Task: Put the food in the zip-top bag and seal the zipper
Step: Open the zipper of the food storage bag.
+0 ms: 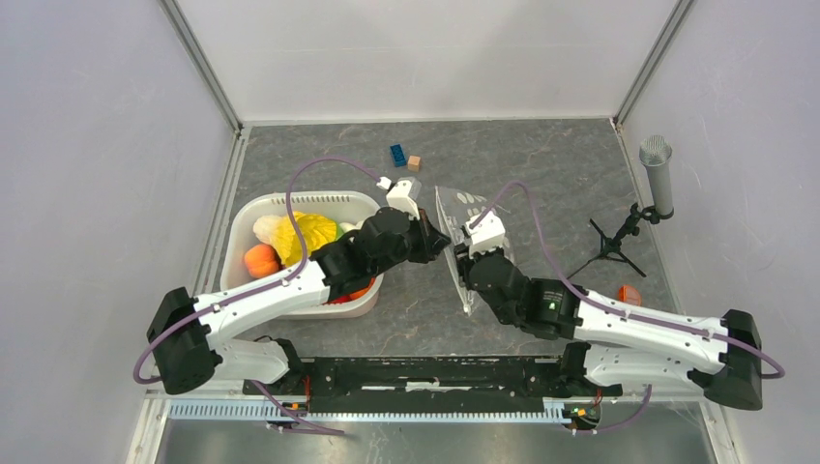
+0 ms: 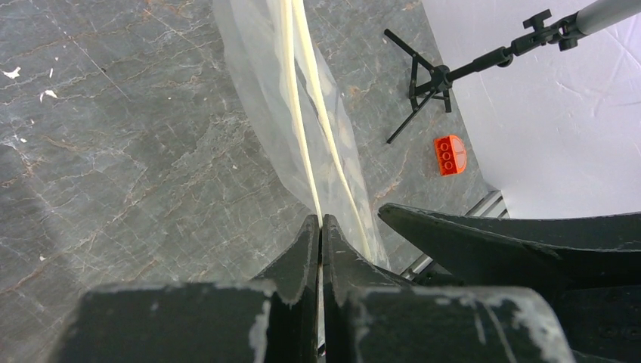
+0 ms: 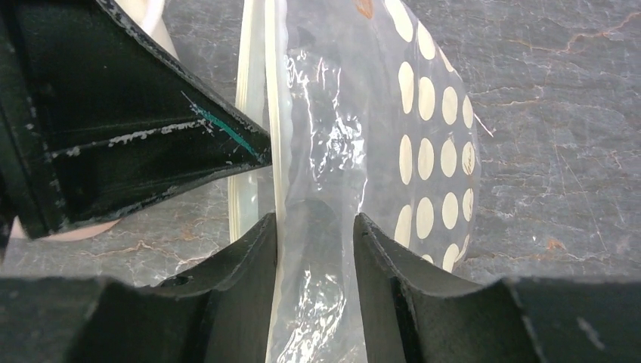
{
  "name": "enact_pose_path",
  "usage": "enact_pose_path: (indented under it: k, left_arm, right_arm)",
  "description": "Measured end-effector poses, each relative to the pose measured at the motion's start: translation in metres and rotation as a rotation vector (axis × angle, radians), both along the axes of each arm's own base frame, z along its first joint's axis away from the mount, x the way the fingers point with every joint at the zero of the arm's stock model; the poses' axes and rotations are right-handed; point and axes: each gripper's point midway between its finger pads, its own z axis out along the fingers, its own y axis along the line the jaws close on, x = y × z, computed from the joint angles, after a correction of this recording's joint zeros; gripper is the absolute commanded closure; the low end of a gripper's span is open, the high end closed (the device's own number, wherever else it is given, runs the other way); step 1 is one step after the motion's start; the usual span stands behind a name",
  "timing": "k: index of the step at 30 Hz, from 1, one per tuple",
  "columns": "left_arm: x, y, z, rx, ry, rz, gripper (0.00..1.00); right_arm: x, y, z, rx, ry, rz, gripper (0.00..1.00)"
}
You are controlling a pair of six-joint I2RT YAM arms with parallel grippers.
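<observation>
The zip-top bag [image 1: 454, 220], clear with white dots, hangs edge-on above the table between both arms. My left gripper [image 2: 320, 221] is shut on one lip of its mouth, and the cream zipper [image 2: 293, 113] strips run away from the fingertips. My right gripper [image 3: 314, 223] stands open, its jaws apart around crinkled bag [image 3: 340, 121] film beside the zipper [image 3: 270, 113]. The food sits in the white basket [image 1: 290, 203] at the left: a crinkled yellow piece [image 1: 305, 234], a peach [image 1: 261, 259] and others partly hidden under my left arm.
A blue brick [image 1: 397, 155] and a small wooden cube [image 1: 414, 162] lie at the back. A microphone on a black tripod [image 1: 656, 174] stands at the right, with an orange brick [image 1: 629, 294] near it. Grey walls enclose the table.
</observation>
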Motion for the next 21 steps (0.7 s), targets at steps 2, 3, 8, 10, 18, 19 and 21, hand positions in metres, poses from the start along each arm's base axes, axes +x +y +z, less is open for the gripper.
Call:
enact_pose_path:
  k: [2,3,8,10,18,19,21]
  left_arm:
    - [-0.002,0.000,-0.001,0.003,0.003,-0.003,0.98]
    - [-0.002,0.000,-0.001,0.005,0.005,-0.003,0.98]
    - [-0.002,0.002,0.004,-0.009,0.000,0.007,0.98]
    - [-0.002,0.003,0.005,-0.012,0.001,0.015,0.98]
    - [0.002,0.009,0.003,0.008,-0.004,0.049,0.98]
    - [0.002,0.012,0.002,0.018,-0.004,0.060,0.98]
    - [0.004,0.019,0.000,0.043,-0.007,0.085,0.98]
  right_arm:
    - [0.002,0.001,-0.004,-0.023,0.002,-0.012,0.55]
    - [0.004,0.002,-0.005,-0.035,0.003,-0.017,0.56]
    - [0.007,0.004,-0.011,-0.078,-0.004,-0.038,0.62]
    - [0.005,0.007,-0.011,-0.095,-0.014,-0.040,0.66]
    - [0.005,-0.001,0.000,-0.132,-0.060,-0.126,1.00]
    - [0.005,-0.005,0.002,-0.129,-0.065,-0.139,1.00]
    - [0.005,-0.014,0.009,-0.115,-0.076,-0.164,1.00]
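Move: The bag's right zipper lip runs between the right hand's parted fingers, about 1 cm ahead, 1 cm left and 1 cm below their middle. The left zipper lip, pinched in the left fingers, is some 2 cm ahead of the right hand, 3 cm to its left and 1 cm higher; the food basket stands roughly 33 cm left, 1 cm back and lower. From the left hand the right lip is about 2 cm back, 2 cm right and slightly lower. Down, forward and left by about a centimetre, the right hand eases onto the right zipper lip, shuts its half-open fingers to pinch it, then draws it right about 2.5 cm and up 2 cm, turning slightly clockwise. The left hand keeps its pinch on the left lip and, near the end, pulls it left about 2 cm. ##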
